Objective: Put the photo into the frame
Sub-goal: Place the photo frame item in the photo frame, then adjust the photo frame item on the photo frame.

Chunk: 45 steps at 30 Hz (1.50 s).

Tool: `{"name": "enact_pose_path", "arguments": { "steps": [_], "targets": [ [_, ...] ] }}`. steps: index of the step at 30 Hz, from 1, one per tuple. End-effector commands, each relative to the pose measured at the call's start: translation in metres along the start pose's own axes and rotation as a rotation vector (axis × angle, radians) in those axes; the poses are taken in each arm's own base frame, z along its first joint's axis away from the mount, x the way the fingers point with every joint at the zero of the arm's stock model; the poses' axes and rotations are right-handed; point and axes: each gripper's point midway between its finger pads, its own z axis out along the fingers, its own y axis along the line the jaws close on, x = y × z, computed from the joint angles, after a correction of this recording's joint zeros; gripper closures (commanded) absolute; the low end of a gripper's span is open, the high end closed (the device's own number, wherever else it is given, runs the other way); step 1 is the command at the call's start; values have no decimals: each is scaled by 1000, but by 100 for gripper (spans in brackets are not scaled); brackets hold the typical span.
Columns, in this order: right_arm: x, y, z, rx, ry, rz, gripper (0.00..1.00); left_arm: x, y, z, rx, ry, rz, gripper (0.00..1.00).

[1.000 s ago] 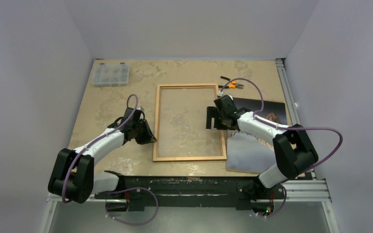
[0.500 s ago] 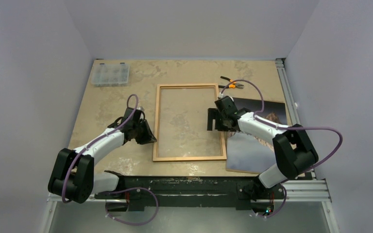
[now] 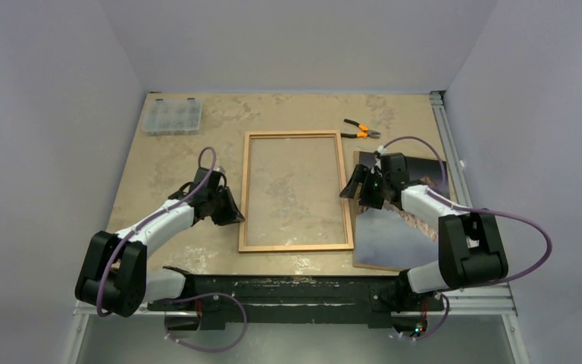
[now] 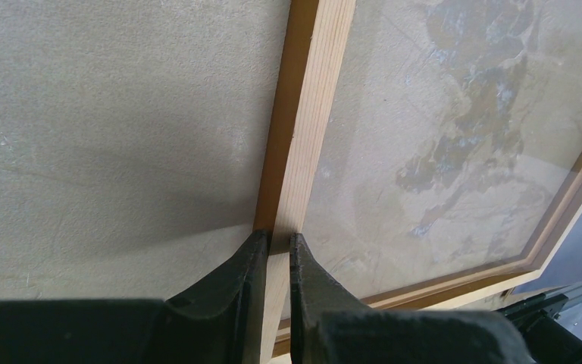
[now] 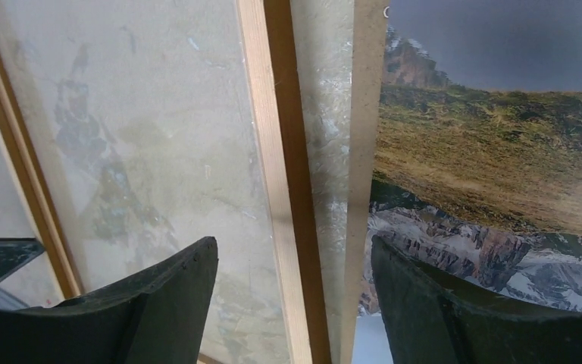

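Observation:
The frame (image 3: 295,134), thin light orange-brown wood, lies flat mid-table with bare tabletop showing through it. My left gripper (image 3: 236,216) is shut on the frame's left rail (image 4: 303,129), one finger (image 4: 246,262) on each side of the wood. The photo (image 3: 395,235), a rocky mountain over a lake, lies face up just right of the frame, on a brown board whose edge (image 5: 365,152) shows. My right gripper (image 3: 353,186) hangs open above the gap, one finger over the frame's inside, the other over the photo (image 5: 500,152). Its jaws (image 5: 294,244) hold nothing.
A clear plastic compartment box (image 3: 172,116) sits at the back left. Orange-handled pliers (image 3: 361,130) lie behind the frame's far right corner. A metal rail (image 3: 449,152) runs along the table's right edge, close to the photo.
My right gripper has swung right, from inside the frame to above its right rail and the photo's left edge, and its jaws have narrowed a little. The left arm has not moved.

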Motion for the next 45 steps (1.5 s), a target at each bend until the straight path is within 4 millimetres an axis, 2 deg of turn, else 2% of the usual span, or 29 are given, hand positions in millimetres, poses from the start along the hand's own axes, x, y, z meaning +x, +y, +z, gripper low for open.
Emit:
{"name": "enact_pose_path", "arguments": {
  "steps": [1, 3, 13, 16, 22, 26, 32, 45],
  "targets": [
    [-4, 15, -3, -159, 0, 26, 33, 17, 29, 7, -123, 49, 15, 90],
    [-2, 10, -1, -157, 13, 37, 40, 17, 29, 7, -124, 50, 14, 90],
    [-3, -8, 2, -56, 22, 0, 58, 16, 28, 8, -123, 50, 15, 90],
    [-2, -10, 4, -50, 30, 2, 67, 17, 28, 8, -125, 53, 17, 90],
    [0, -9, 7, -59, 41, 6, 77, 17, 28, 8, -126, 53, 16, 90],
    [-2, -21, 7, 4, 32, -6, 78, 17, 28, 8, -125, 54, 19, 90],
    [4, -24, 10, 32, 43, -30, 79, 17, 28, 9, -126, 56, 19, 90],
    [20, -2, 23, 145, 72, -205, 78, 18, 29, 9, -131, 58, 23, 90]
  ]
}}
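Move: Just below the open right fingers, by some 2 cm and with hardly any sideways offset, is the photo frame's right bar. The photo's middle lies about 13 cm to this hand's right and 3 cm back, 3 cm lower; the pliers lie roughly 23 cm ahead and 2 cm right. From the left hand, already pinching the frame's left bar, that right bar is about 30 cm right and 7 cm ahead. Sinking some 1.5 cm with a slight draw back, the right hand straddles the frame's right bar and closes its wide-open fingers until they pinch it. Keeping the pinch, it then draws the bar about 1.5 cm forward and as much left, rolling some 10 degrees so that its left side drops. The left hand stays still, holding the left bar. ##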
